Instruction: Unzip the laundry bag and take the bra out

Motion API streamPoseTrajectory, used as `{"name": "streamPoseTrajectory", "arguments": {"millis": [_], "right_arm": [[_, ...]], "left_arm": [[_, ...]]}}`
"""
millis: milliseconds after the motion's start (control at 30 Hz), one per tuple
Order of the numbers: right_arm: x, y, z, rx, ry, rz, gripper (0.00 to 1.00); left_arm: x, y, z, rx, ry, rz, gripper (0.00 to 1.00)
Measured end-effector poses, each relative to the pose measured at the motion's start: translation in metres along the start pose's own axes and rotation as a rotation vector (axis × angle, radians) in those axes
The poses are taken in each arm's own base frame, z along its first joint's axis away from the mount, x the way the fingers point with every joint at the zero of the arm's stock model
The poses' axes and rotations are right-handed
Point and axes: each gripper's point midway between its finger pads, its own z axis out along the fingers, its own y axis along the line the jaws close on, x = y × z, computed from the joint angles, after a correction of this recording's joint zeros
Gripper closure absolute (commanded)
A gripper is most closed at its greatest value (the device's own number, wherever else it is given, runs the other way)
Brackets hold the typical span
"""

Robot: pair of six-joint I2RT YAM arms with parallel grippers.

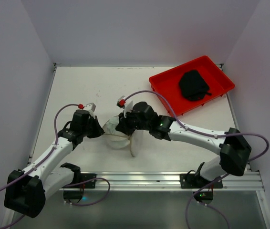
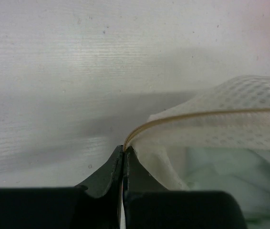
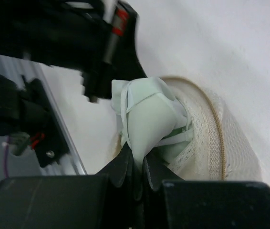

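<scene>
The white mesh laundry bag (image 1: 117, 136) lies open between the two arms on the table. My left gripper (image 1: 98, 128) is shut on the bag's tan rim (image 2: 182, 119) at its left side; mesh (image 2: 249, 102) spreads to the right in the left wrist view. My right gripper (image 1: 122, 128) is shut on a pale green bra (image 3: 151, 119) that sticks out of the bag's open mouth (image 3: 206, 138). The bra's straps (image 3: 178, 136) still run into the bag. One round end of the bag (image 1: 136, 142) stands on edge to the right.
A red tray (image 1: 166, 85) with a black garment (image 1: 193, 85) sits at the back right. An aluminium rail (image 1: 140, 180) runs along the near edge. Cables loop over both arms. White walls close in three sides.
</scene>
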Motion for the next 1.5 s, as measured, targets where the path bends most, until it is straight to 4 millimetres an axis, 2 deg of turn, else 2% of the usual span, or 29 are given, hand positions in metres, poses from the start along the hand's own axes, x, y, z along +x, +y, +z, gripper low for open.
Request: {"name": "streamPoseTrajectory", "arguments": {"millis": [100, 200, 367, 533, 667, 733, 900, 1000, 1067, 1133, 1200, 1300, 1400, 1500], "right_arm": [[-0.033, 0.022, -0.023, -0.093, -0.130, -0.025, 1.00], [-0.040, 0.031, -0.032, -0.141, -0.198, -0.027, 1.00], [-0.033, 0.028, -0.028, -0.145, -0.243, 0.051, 1.00], [-0.051, 0.023, -0.018, -0.123, -0.337, 0.176, 1.00], [-0.054, 0.013, -0.005, -0.097, -0.364, 0.291, 1.00], [-0.056, 0.008, -0.003, -0.085, -0.372, 0.333, 1.00], [-0.063, -0.015, -0.007, 0.002, -0.439, 0.391, 1.00], [-0.062, -0.047, -0.020, 0.073, -0.477, 0.446, 1.00], [-0.065, -0.071, -0.033, 0.114, -0.513, 0.491, 1.00], [-0.069, -0.086, -0.048, 0.138, -0.553, 0.529, 0.99], [-0.074, -0.087, -0.061, 0.128, -0.587, 0.554, 0.96], [-0.077, -0.072, -0.071, 0.062, -0.601, 0.563, 0.96], [-0.073, -0.062, -0.068, 0.021, -0.576, 0.560, 0.97], [-0.055, -0.057, -0.059, -0.007, -0.519, 0.559, 0.97]], "left_arm": [[-0.003, -0.007, 0.000, 0.031, 0.002, -0.001, 1.00], [-0.009, -0.017, 0.000, 0.071, -0.010, 0.001, 1.00], [-0.007, -0.028, -0.002, 0.128, 0.006, -0.011, 1.00], [-0.006, -0.052, -0.009, 0.243, 0.000, -0.024, 1.00], [-0.002, -0.073, -0.015, 0.316, -0.013, -0.003, 1.00], [0.007, -0.077, -0.014, 0.332, 0.001, -0.009, 1.00], [0.036, -0.075, -0.006, 0.340, 0.056, -0.052, 1.00], [0.047, -0.069, -0.006, 0.337, 0.064, -0.070, 1.00], [0.050, -0.067, -0.005, 0.334, 0.060, -0.080, 1.00], [0.051, -0.066, -0.003, 0.332, 0.055, -0.097, 1.00], [0.049, -0.066, -0.002, 0.333, 0.045, -0.107, 1.00], [0.045, -0.068, 0.000, 0.336, 0.029, -0.116, 1.00], [0.043, -0.065, 0.003, 0.311, 0.022, -0.119, 1.00], [0.037, -0.062, 0.006, 0.274, 0.014, -0.115, 1.00]]}}
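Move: The mint bra, already pinched in the right fingers, hangs with its middle about 2 cm to that hand's left and 5 cm below, still partly in the laundry bag. The bag's middle is roughly 12 cm below that hand. The red tray it would be taken to is about 30 cm ahead, 40 cm right and 15 cm down. The left hand still grips the bag's rim; the bra is about 7 cm to its right, 2 cm ahead and 4 cm above. The bra, kept pinched, is drawn up about 5 cm by the right hand, then forward and right some 10 cm before that hand eases back a few centimetres; its fingers tip up towards level and swing clockwise. The left hand keeps the rim shut in its fingers, carrying it about 7 cm right, rising briefly, then sinking and drawing back some 3 cm. ##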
